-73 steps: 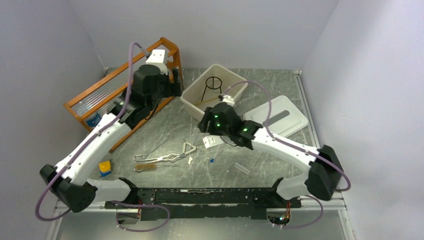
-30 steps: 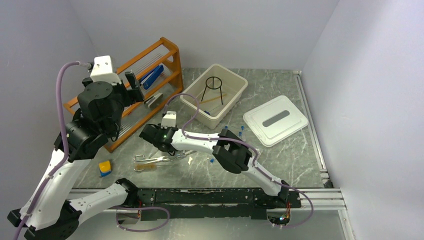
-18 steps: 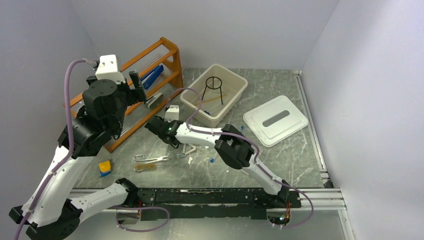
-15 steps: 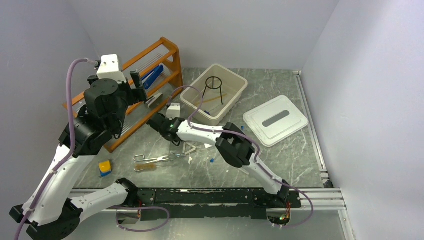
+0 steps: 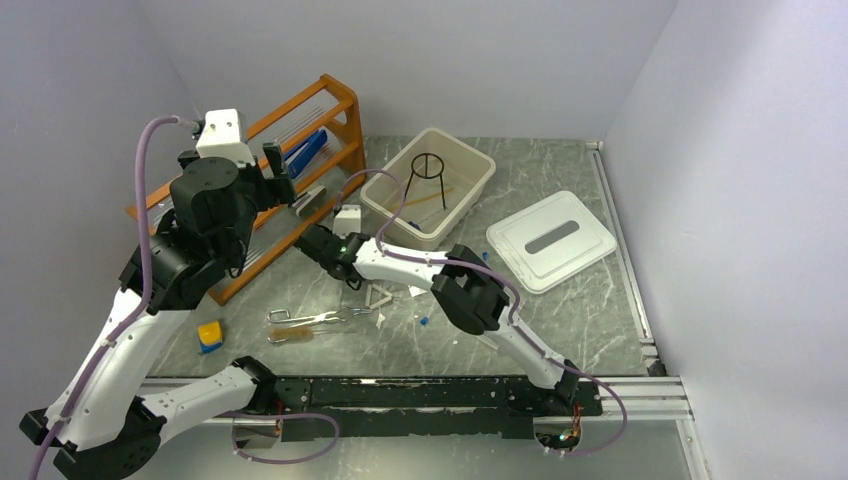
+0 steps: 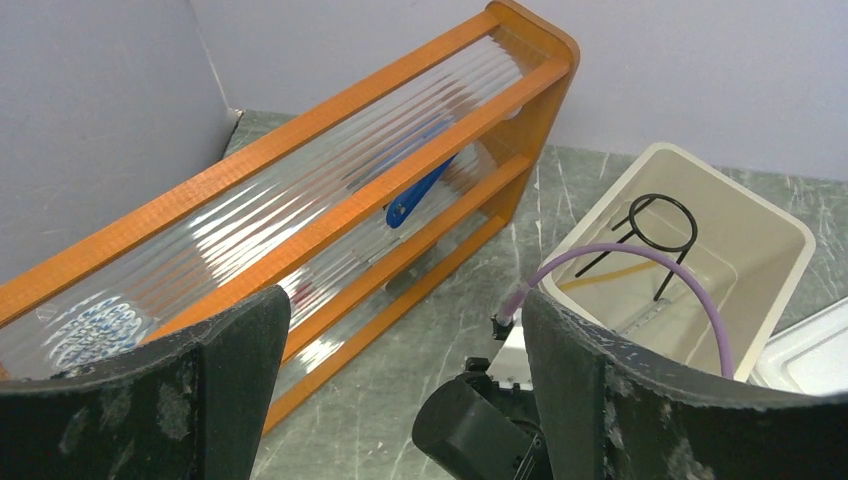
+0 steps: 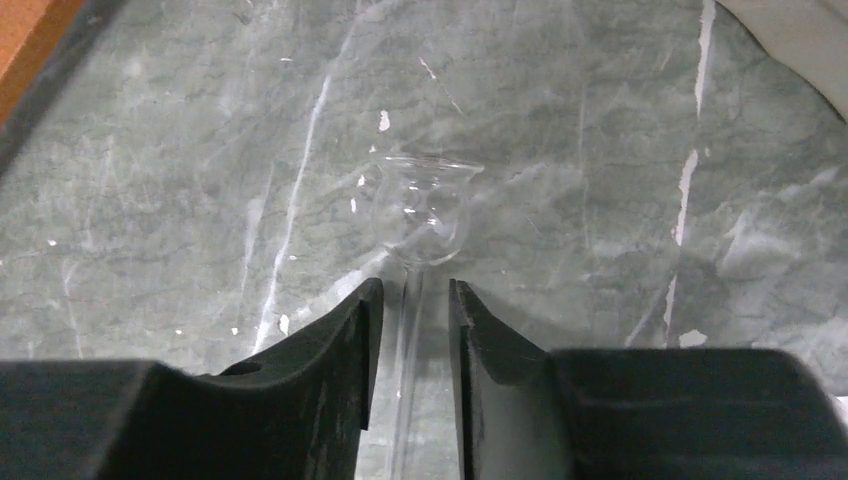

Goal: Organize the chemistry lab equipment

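Observation:
A clear glass tube with a round bulb [image 7: 420, 210] lies on the marble table. Its thin stem runs between the fingers of my right gripper [image 7: 415, 290], whose jaws stand a little apart on either side without touching it. Seen from above, that right gripper [image 5: 308, 243] reaches left toward the rack's foot. My left gripper [image 6: 400, 340] hangs open and empty, raised beside the orange rack [image 5: 250, 165]. Metal tongs [image 5: 320, 317], a bristle brush [image 5: 290, 336], a wire triangle [image 5: 378, 296], a white packet [image 5: 416, 291] and a tiny blue-capped vial [image 5: 425, 321] lie mid-table.
The beige tub [image 5: 470, 195] holds the black ring tripod [image 5: 428, 172] and tan tubing [image 5: 425, 202]; its white lid [image 5: 550, 240] lies to the right. A blue tool [image 6: 420, 190] rests in the rack. A yellow and blue block [image 5: 209, 335] sits near the left arm.
My right gripper has come down to the table from beside the tub, toward the rack's foot. The left arm has moved to the left and risen.

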{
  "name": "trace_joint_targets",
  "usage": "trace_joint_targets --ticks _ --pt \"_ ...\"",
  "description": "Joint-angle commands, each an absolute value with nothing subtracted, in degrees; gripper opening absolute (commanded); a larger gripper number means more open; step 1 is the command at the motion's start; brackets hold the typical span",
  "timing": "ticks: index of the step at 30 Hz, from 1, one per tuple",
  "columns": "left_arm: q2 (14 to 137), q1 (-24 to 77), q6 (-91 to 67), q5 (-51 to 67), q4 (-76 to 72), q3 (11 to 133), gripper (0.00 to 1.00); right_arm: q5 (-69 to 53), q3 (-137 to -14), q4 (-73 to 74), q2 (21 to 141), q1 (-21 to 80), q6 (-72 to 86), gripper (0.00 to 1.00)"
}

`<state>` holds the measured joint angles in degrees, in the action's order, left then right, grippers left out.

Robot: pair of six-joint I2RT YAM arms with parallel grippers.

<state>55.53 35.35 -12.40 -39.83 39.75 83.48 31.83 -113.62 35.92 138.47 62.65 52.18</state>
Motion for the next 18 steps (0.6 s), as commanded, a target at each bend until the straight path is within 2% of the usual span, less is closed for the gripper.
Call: trace_joint_targets --ticks 1,10,18 --pt "55.6 35.4 -12.6 -38.4 39.5 82.9 0.89 30.2 -112.5 43.2 141.1 63.7 54.7 0.30" --pt "56.0 35.4 -12.8 -38.5 39.5 84.6 0.88 31.3 -114.8 41.9 141.4 63.5 54.9 0.09" --pt "56.1 35.5 -11.9 -37.3 39.5 85.9 0.86 30.7 -106.7 29.1 128.7 63.6 49.8 0.04"
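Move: The glass thistle funnel lies with its stem already between the right hand's open fingertips and its bulb about 3 cm ahead, roughly 1 cm lower. From that hand, the beige bin's middle is some 13 cm ahead and 17 cm right, the white triangle about 7 cm back and 7 cm right, and the white packet 4 cm back and 17 cm right. From the left hand, the funnel bulb is roughly 9 cm ahead, 13 cm right and 40 cm below. The funnel's glass stem is pinched just behind its bulb as the right fingers close from a partly open gap to nearly shut. Meanwhile the right hand eases about 1 cm back and half a centimetre right, staying low over the table with its attitude almost unchanged, and only begins to rise at the very end. ##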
